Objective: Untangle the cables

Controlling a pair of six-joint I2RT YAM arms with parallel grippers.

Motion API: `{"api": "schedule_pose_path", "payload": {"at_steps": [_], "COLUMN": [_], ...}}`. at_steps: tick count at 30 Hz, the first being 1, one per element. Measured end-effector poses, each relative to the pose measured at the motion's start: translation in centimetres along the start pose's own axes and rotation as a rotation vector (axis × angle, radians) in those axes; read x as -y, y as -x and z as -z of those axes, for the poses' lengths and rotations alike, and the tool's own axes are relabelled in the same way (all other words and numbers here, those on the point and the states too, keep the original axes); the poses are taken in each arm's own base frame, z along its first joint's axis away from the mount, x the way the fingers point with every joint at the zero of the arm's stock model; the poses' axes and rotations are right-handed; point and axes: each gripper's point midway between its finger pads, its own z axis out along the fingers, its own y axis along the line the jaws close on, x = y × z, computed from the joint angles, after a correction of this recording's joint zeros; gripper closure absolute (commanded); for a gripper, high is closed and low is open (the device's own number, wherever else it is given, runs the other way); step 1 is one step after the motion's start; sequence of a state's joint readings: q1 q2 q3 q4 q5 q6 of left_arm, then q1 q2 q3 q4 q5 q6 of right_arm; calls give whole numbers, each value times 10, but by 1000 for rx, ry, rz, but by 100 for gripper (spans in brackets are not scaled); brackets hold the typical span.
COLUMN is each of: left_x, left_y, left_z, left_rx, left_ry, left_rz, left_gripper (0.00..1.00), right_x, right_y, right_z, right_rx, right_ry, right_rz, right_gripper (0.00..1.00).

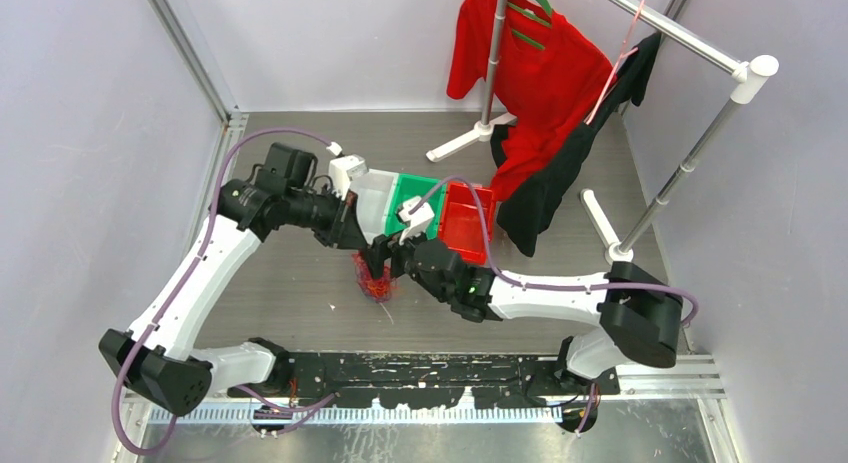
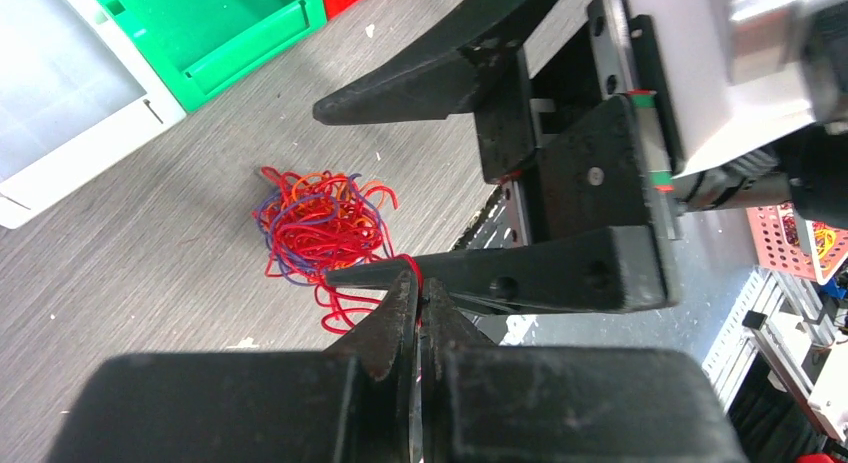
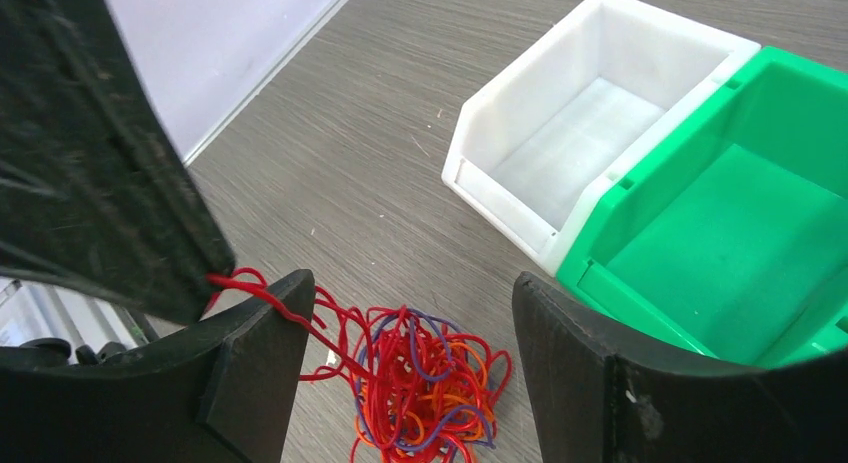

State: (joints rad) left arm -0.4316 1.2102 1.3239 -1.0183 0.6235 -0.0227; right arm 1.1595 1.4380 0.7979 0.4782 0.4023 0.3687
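Note:
The cables (image 1: pixel 373 281) are a fist-sized tangle of red, orange and purple loops hanging above the grey table in front of the bins. My left gripper (image 2: pixel 420 285) is shut on a single red strand that runs tight from the tangle (image 2: pixel 322 226) up to its tips. That strand (image 3: pixel 262 295) crosses the left finger of my right gripper (image 3: pixel 410 283). The right gripper is open and hangs just above the tangle (image 3: pixel 425 383), its fingers standing wide on either side and touching only the strand. Both grippers meet right above the cables (image 1: pixel 380 255).
A white bin (image 3: pixel 590 133), a green bin (image 3: pixel 740 233) and a red bin (image 1: pixel 465 223) stand in a row just behind the tangle. A clothes rack (image 1: pixel 690 153) with a red shirt (image 1: pixel 530 63) and a black garment (image 1: pixel 560 173) stands at the back right.

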Motion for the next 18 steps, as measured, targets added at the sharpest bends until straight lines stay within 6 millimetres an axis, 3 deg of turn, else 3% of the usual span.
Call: {"api": "schedule_pose_path", "payload": {"at_steps": [7, 18], "left_x": [12, 63], "left_y": [4, 49], "left_z": [8, 54], "left_rx": [7, 142], "left_ry": [-35, -145], "left_rz": [-9, -112], "left_gripper": [100, 100], "right_x": [4, 12], "right_y": [-14, -28], "right_z": [-13, -26], "right_rx": [6, 21], "right_ry": [-32, -64], "right_rz": [2, -14], "right_gripper": [24, 24]}}
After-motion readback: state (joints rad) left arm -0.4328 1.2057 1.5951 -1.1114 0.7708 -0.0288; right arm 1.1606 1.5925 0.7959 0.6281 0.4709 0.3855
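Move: The cable tangle hangs below both hands, trailing from the red strand already pinched in the left fingertips: about 13 cm below the left hand, 2 cm ahead and 3 cm to its right. From the open right hand it is some 8 cm below, about 1 cm back and 1 cm left. The white tray stands about 12 cm ahead of the right hand and 3 cm left, the green tray 11 cm ahead and 7 cm right, both some 16 cm lower. The red cable is drawn up out of the tangle by the left hand, which keeps its pinch and rises about 9 cm, picking up speed, while easing 2 cm back and tilting some 10 degrees. Beneath it the right hand sinks about 3 cm beside the strand, edging forward and left, with its fingers staying wide open. ##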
